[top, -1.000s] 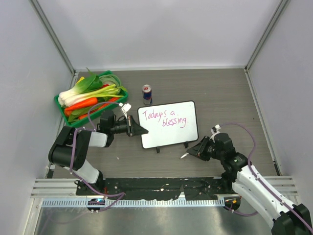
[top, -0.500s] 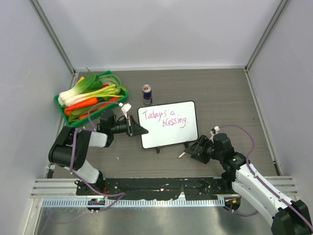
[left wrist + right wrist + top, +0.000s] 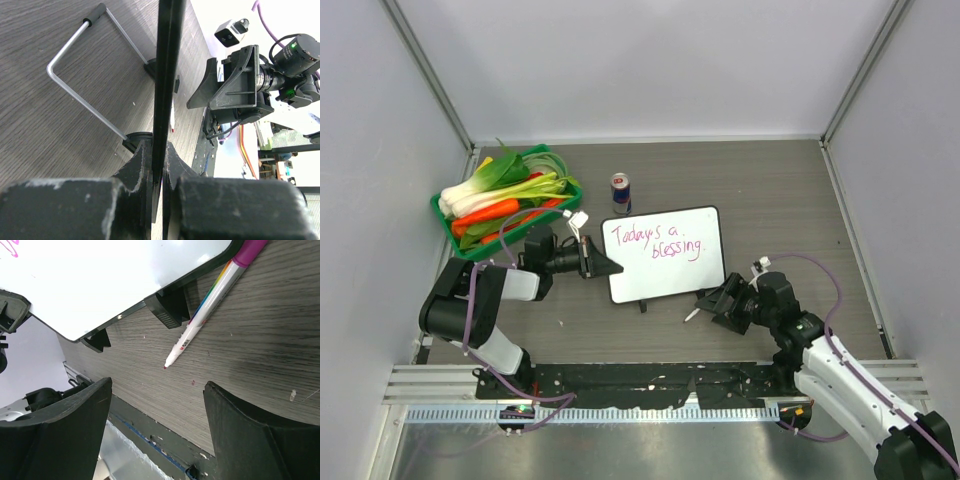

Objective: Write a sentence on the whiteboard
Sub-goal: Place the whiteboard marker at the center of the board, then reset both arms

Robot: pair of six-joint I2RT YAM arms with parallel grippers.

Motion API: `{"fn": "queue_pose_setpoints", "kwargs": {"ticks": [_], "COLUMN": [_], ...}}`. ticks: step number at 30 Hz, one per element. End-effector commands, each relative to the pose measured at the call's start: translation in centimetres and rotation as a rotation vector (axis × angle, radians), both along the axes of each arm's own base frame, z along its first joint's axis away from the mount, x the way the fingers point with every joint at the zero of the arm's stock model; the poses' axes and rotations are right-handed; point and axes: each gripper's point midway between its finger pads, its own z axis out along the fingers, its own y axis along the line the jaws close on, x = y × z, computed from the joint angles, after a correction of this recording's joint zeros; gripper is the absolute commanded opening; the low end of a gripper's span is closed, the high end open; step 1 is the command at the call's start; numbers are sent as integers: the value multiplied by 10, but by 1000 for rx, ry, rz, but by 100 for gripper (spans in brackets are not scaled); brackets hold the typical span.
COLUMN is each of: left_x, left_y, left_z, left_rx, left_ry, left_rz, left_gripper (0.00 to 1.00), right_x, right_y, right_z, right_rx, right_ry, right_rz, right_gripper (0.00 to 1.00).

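Note:
The whiteboard lies mid-table with the pink sentence in two lines on it. My left gripper is shut on the board's left edge, and the left wrist view shows that thin dark edge pinched between the jaws. A white marker with a magenta end lies on the table by the board's near right foot. My right gripper stands open just right of the marker. In the right wrist view the marker lies free ahead of the spread gripper, beside the board.
A green basket of vegetables sits at the back left, with a small can behind the board. The board's wire stand rests on the wood. A dark metal rail borders the near table edge.
My right gripper has gone from shut to open and released the marker, which now rests on the table. The gripper has not shifted sideways. The left arm and board have not moved.

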Motion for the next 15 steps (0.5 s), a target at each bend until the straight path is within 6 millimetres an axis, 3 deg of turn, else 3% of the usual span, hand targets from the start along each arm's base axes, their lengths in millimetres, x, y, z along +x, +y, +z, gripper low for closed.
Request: {"fn": "queue_pose_setpoints", "kwargs": {"ticks": [1, 5, 15], "left_x": [4, 6, 6], "left_y": [5, 7, 12], "left_z": [-15, -15, -9], "left_rx": [61, 78, 104], "left_ry": [31, 16, -34], "left_rz": [63, 80, 121], "left_gripper": [1, 15, 62], "right_x": [12, 12, 14], "right_y": [0, -2, -5], "right_z": [19, 16, 20], "right_rx": [10, -4, -32], "right_ry": [-71, -64, -80], "right_rz": [-17, -23, -29], "right_gripper": [79, 79, 80]}}
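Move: The left hand still grips the whiteboard's left edge; the board's middle is about 10 cm to its right and 3 cm ahead, roughly level with it. The marker lies 20 cm right and 6 cm back, some 7 cm below. Ahead some 18 cm stands the can, with the vegetable basket 25 cm left and equally far ahead. From the open right hand, the board's middle is about 10 cm left, 10 cm ahead and slightly higher. Down by a bit under 2 cm and about 1 cm left goes the left hand at the whiteboard's left edge, starting once its fingers begin to part. They open from nearly shut to about half wide and let go of the board's frame, while the wrist turns only about 5 degrees counter-clockwise, its left side rising as little. ##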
